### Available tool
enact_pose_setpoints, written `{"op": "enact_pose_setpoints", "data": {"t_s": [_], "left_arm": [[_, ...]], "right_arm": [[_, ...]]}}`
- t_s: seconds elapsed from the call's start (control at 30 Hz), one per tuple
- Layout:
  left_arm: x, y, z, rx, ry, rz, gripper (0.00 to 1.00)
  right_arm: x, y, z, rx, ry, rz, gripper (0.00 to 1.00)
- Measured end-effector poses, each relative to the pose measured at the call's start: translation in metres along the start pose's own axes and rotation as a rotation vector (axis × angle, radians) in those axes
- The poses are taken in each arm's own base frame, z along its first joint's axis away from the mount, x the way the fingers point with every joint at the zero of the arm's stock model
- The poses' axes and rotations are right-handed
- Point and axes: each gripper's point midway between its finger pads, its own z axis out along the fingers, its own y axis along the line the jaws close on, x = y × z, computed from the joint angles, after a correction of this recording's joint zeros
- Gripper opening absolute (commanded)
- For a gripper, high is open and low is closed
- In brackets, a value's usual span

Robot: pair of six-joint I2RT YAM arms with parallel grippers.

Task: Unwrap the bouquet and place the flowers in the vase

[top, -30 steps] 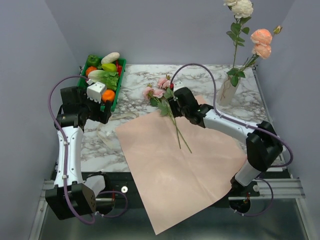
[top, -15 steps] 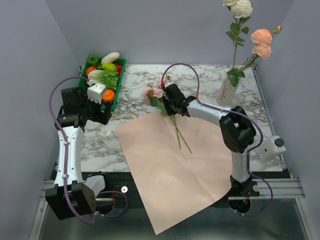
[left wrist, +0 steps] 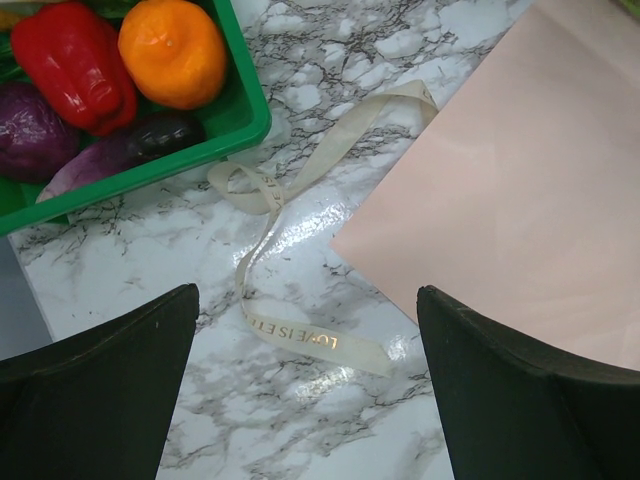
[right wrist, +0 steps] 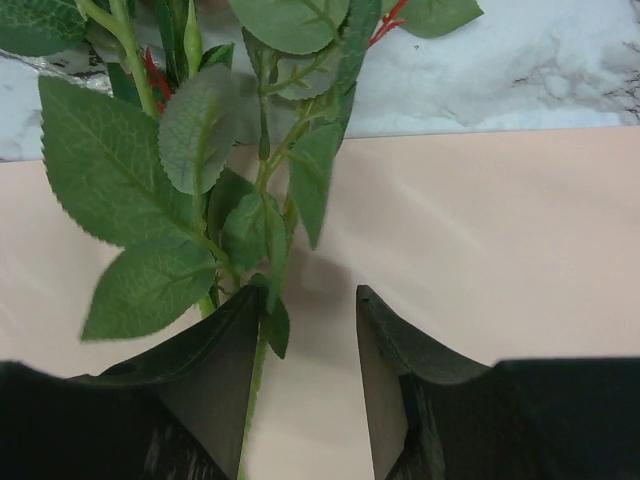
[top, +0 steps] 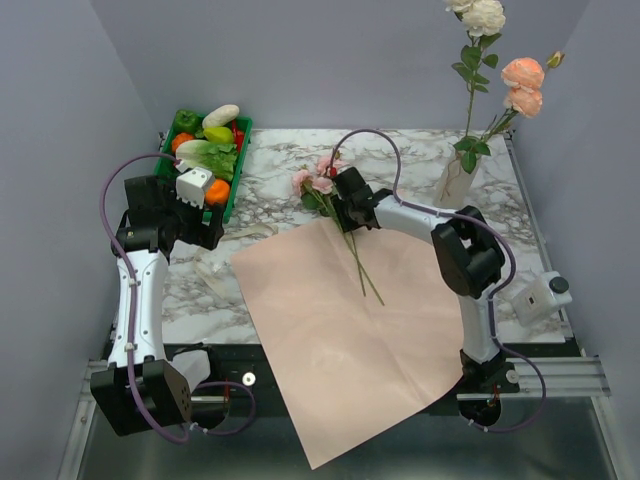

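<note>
The bouquet is undone: its salmon-pink paper [top: 350, 320] lies flat, and pink flowers [top: 314, 183] lie across its far edge, stems [top: 360, 265] pointing toward me. The off-white vase [top: 455, 182] stands at the far right and holds a white rose [top: 486, 16] and peach roses [top: 522, 78]. My right gripper [top: 343, 207] is low over the lying flowers. In the right wrist view it [right wrist: 305, 300] is open, with a green stem [right wrist: 250, 400] against the inner face of its left finger and leaves [right wrist: 120, 180] just ahead. My left gripper [left wrist: 305, 310] hangs wide open above the cream ribbon [left wrist: 300, 335].
A green tray [top: 238, 175] of vegetables stands at the far left, its rim [left wrist: 200, 150] close to my left gripper. The cream ribbon [top: 250, 232] lies loose on the marble between the tray and the paper. The paper overhangs the table's near edge.
The right arm's elbow has swung in toward the middle and its gripper has come down over the flowers' leaves. The left arm has stayed put.
</note>
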Motion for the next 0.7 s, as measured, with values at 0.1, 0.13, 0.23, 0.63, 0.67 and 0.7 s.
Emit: {"op": "enact_pose_setpoints", "data": {"t_s": [0.1,0.13,0.23,0.63,0.67,0.7], "left_arm": [[0.000,0.000,0.000,-0.001,-0.001,0.001,0.99],[0.000,0.000,0.000,0.000,-0.001,0.001,0.99],[0.000,0.000,0.000,-0.001,-0.001,0.001,0.99],[0.000,0.000,0.000,0.000,-0.001,0.001,0.99],[0.000,0.000,0.000,0.000,-0.001,0.001,0.99],[0.000,0.000,0.000,0.000,-0.001,0.001,0.99]], "right_arm": [[0.001,0.005,0.006,-0.018,0.011,-0.002,0.50],[0.001,0.006,0.007,-0.025,0.012,-0.002,0.49],[-0.002,0.012,0.010,-0.046,0.012,0.002,0.38],[-0.012,0.008,0.000,-0.034,-0.020,0.026,0.01],[-0.016,0.004,-0.008,-0.024,-0.037,0.025,0.01],[-0.020,0.000,-0.015,-0.013,-0.052,0.026,0.01]]}}
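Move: Right hand, half open and low over the wrapper: the leafy stem of the nearer rose lies about 2 cm to its left and 1 cm below; the other rose's stem is some 3 cm left, level with it. Their pink rose heads lie about 13 cm ahead and 5 cm left. The vase stands some 7 cm farther out and 19 cm to the right. From the left hand, that nearer stem is roughly 11 cm ahead, 26 cm right and 18 cm below. Leftward by nearly 2 cm and slightly down, the right hand brings its half-open fingers around the nearer rose stem, then closes them and pinches it just below the leaves. With the stem held it turns upward, rising about 3 cm while easing roughly 1 cm back to the right. ##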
